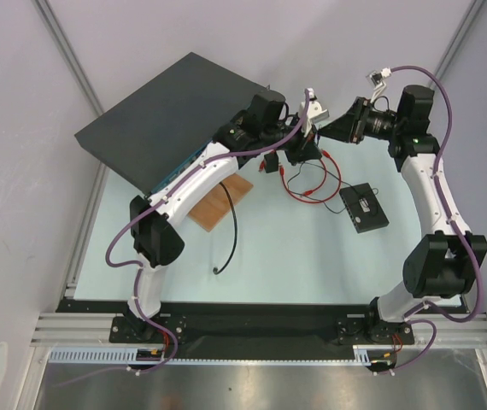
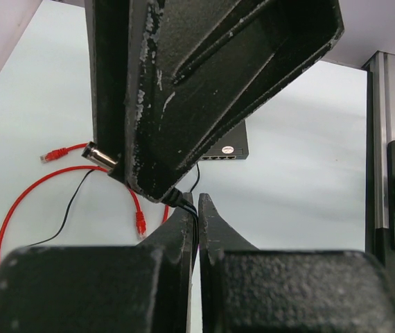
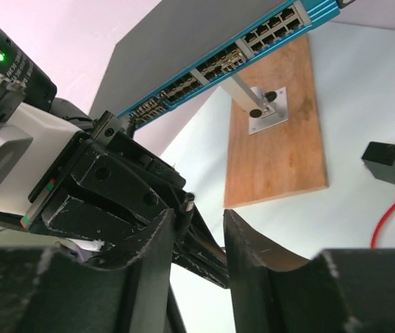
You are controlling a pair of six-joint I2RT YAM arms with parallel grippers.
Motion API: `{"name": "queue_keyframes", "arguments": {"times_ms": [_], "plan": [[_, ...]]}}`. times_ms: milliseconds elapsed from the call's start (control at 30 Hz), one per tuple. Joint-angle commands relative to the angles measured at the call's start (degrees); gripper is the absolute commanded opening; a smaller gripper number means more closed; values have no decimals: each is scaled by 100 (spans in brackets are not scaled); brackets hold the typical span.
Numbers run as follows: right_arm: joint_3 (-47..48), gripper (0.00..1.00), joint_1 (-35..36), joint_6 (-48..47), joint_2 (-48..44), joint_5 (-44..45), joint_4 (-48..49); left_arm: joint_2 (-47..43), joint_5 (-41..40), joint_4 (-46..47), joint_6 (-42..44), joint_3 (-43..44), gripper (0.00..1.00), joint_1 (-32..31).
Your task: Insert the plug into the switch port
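Observation:
The thin red cable (image 1: 305, 193) lies looped on the table, and no gripper holds it. One plug (image 2: 141, 222) of it rests near my left fingers, another plug (image 2: 53, 155) lies further left. The small black switch (image 1: 363, 207) sits flat to the right, its ports (image 2: 220, 157) facing my left wrist camera. My left gripper (image 2: 197, 202) is shut on a thin black wire (image 2: 193, 216). That wire's metal-tipped barrel connector (image 3: 188, 207) rests against the inner face of one finger of my right gripper (image 3: 201, 216), which is open. Both grippers meet above the red loop (image 1: 312, 141).
A large dark rack unit (image 1: 175, 115) with a blue front (image 3: 253, 41) stands at the back left on a metal post over a wooden board (image 3: 277, 132). A little black cube (image 3: 389, 161) lies by the red cable. A thicker black cable (image 1: 229, 243) trails in front of the board.

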Motion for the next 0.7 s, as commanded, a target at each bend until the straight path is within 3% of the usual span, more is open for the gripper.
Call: {"name": "queue_keyframes", "arguments": {"times_ms": [0, 100, 200, 333, 400, 467, 533, 567, 600, 667], "plan": [[201, 41, 14, 525, 114, -291, 397, 9, 175, 75, -79, 279, 0, 22], [193, 42, 22, 718, 150, -343, 546, 18, 175, 40, -70, 270, 0, 22], [219, 30, 22, 762, 176, -335, 599, -9, 184, 39, -70, 261, 0, 14], [228, 29, 31, 929, 202, -343, 713, 0, 202, -13, -9, 261, 0, 5], [280, 23, 40, 947, 255, -378, 723, 0, 211, -48, 0, 252, 0, -4], [324, 4, 40, 921, 273, -431, 609, -17, 176, -40, 0, 270, 0, -4], [333, 0, -4, 833, 290, -414, 433, -52, 114, 4, -35, 244, 3, 13], [316, 0, -30, 842, 273, -379, 371, -87, -60, 48, -113, 200, 9, 22], [115, 0, -152, 990, 212, -344, 406, -375, -532, 797, -619, -296, 49, 109], [44, 0, -241, 1217, 159, -317, 476, -734, -676, 1117, -913, -887, 52, 172]]}}
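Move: The plug stands pinched in the left fingers by its cable end, its body roughly 2 cm forward of and 2 cm above the left hand, and already between the right hand's half-open fingers, only about 1 cm to that hand's left. Below the right hand by some 34 cm lie the small black switch, level with it and about 17 cm to its right, the red cable, 12 cm ahead and 3 cm right, and the power brick, 17 cm ahead and 12 cm left. The plug's body is taken by the right fingers, which shut on it from about a third open while that hand stays almost in place, shifting about half a centimetre and turning some 5-10 degrees. The left hand, still pinching the cable end, sinks about half a centimetre and then opens its fingers to roughly a quarter, letting go. ##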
